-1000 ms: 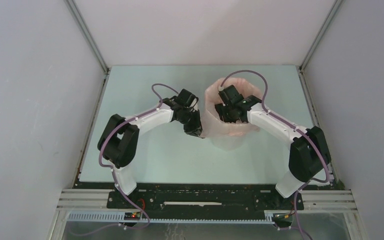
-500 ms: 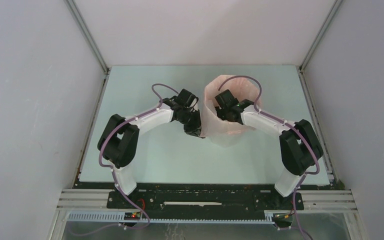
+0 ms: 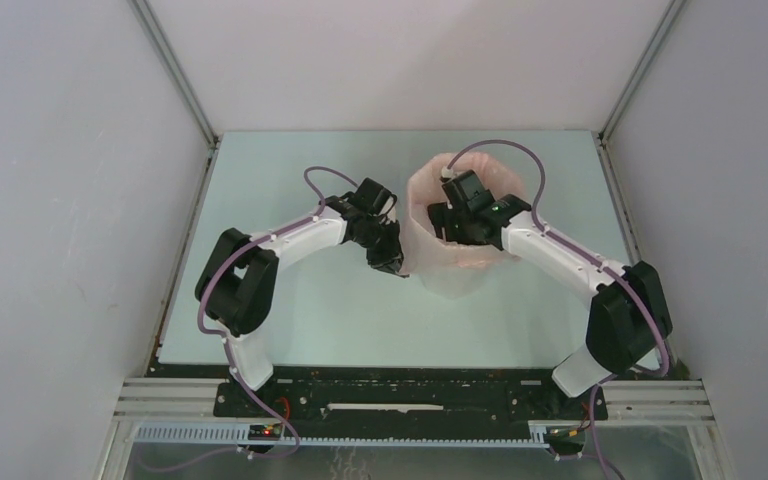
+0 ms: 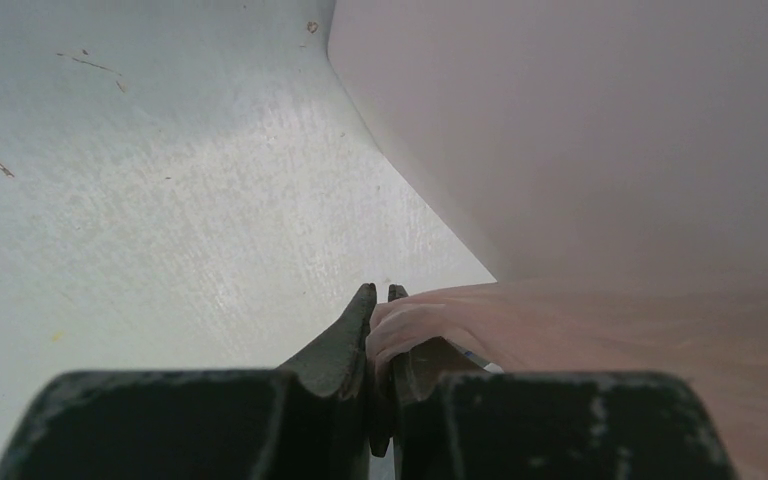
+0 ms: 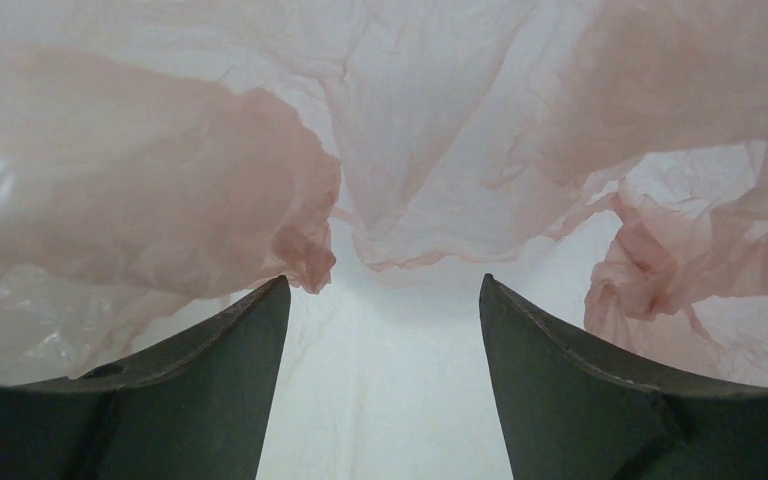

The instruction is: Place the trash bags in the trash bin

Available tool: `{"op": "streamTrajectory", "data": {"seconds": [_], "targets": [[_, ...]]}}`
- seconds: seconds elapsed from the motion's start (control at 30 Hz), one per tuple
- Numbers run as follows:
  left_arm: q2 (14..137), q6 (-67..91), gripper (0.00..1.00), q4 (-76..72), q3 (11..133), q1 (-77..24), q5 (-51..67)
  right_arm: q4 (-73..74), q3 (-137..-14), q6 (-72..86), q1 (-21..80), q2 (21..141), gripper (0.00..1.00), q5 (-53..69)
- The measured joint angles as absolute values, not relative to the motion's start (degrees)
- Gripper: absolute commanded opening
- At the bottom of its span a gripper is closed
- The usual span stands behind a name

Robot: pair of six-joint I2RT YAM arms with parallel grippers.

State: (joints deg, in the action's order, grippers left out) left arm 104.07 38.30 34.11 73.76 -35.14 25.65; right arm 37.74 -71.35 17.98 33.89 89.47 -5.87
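The trash bin [image 3: 452,286] stands upright mid-table, with the pale-pink trash bag [image 3: 482,258] lining it and draped over its rim. My left gripper [image 3: 397,268] is at the bin's left side, shut on a fold of the bag's edge [image 4: 460,322]. In the left wrist view the pink film is pinched between the left gripper [image 4: 381,291] fingers, beside the bin's outer wall [image 4: 580,150]. My right gripper [image 3: 450,234] reaches down into the bin's mouth. There the right gripper [image 5: 383,283] stands open, with crumpled bag film [image 5: 160,210] ahead and nothing between its fingers.
The pale green table [image 3: 290,310] is enclosed by white walls on the left, back and right. A purple cable [image 3: 505,150] loops over the bin's far rim from the right wrist. Both arms crowd the bin.
The right arm shifted inside the bin's mouth, its elbow swinging in and then back out to the right. The left gripper kept its pinch on the bag and did not move.
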Motion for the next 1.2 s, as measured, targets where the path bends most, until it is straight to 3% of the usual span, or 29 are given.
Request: {"op": "streamTrajectory", "data": {"seconds": [0.6,1.2], "targets": [[104.05,37.43,0.16,35.27,74.52,-35.16,25.15,40.82,-79.07,18.57,33.74,98.48,0.79,-6.46],[100.97,34.44,0.45,36.16,74.52,-34.39,21.52,48.42,-84.84,18.15,31.79,90.24,0.81,-5.56]]}}
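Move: My left fingers hold the trash bag's pulled-out corner right at their pads, and the trash bin's middle stands about 12 cm to their right and some 4 cm farther out, roughly 3 cm higher. My right hand is already down inside the lined trash bin, near its middle; from it the bag's bottom lies roughly 10 cm below and about 3 cm ahead. With the fingers kept wide open, my right hand first dips about 4 cm towards the bag's bottom inside the bin, then turns and climbs nearly 10 cm, ending higher and slightly farther out. My left hand holds almost still, then opens its pinch on the bag's corner and begins to draw up and to the left, away from the bin. ##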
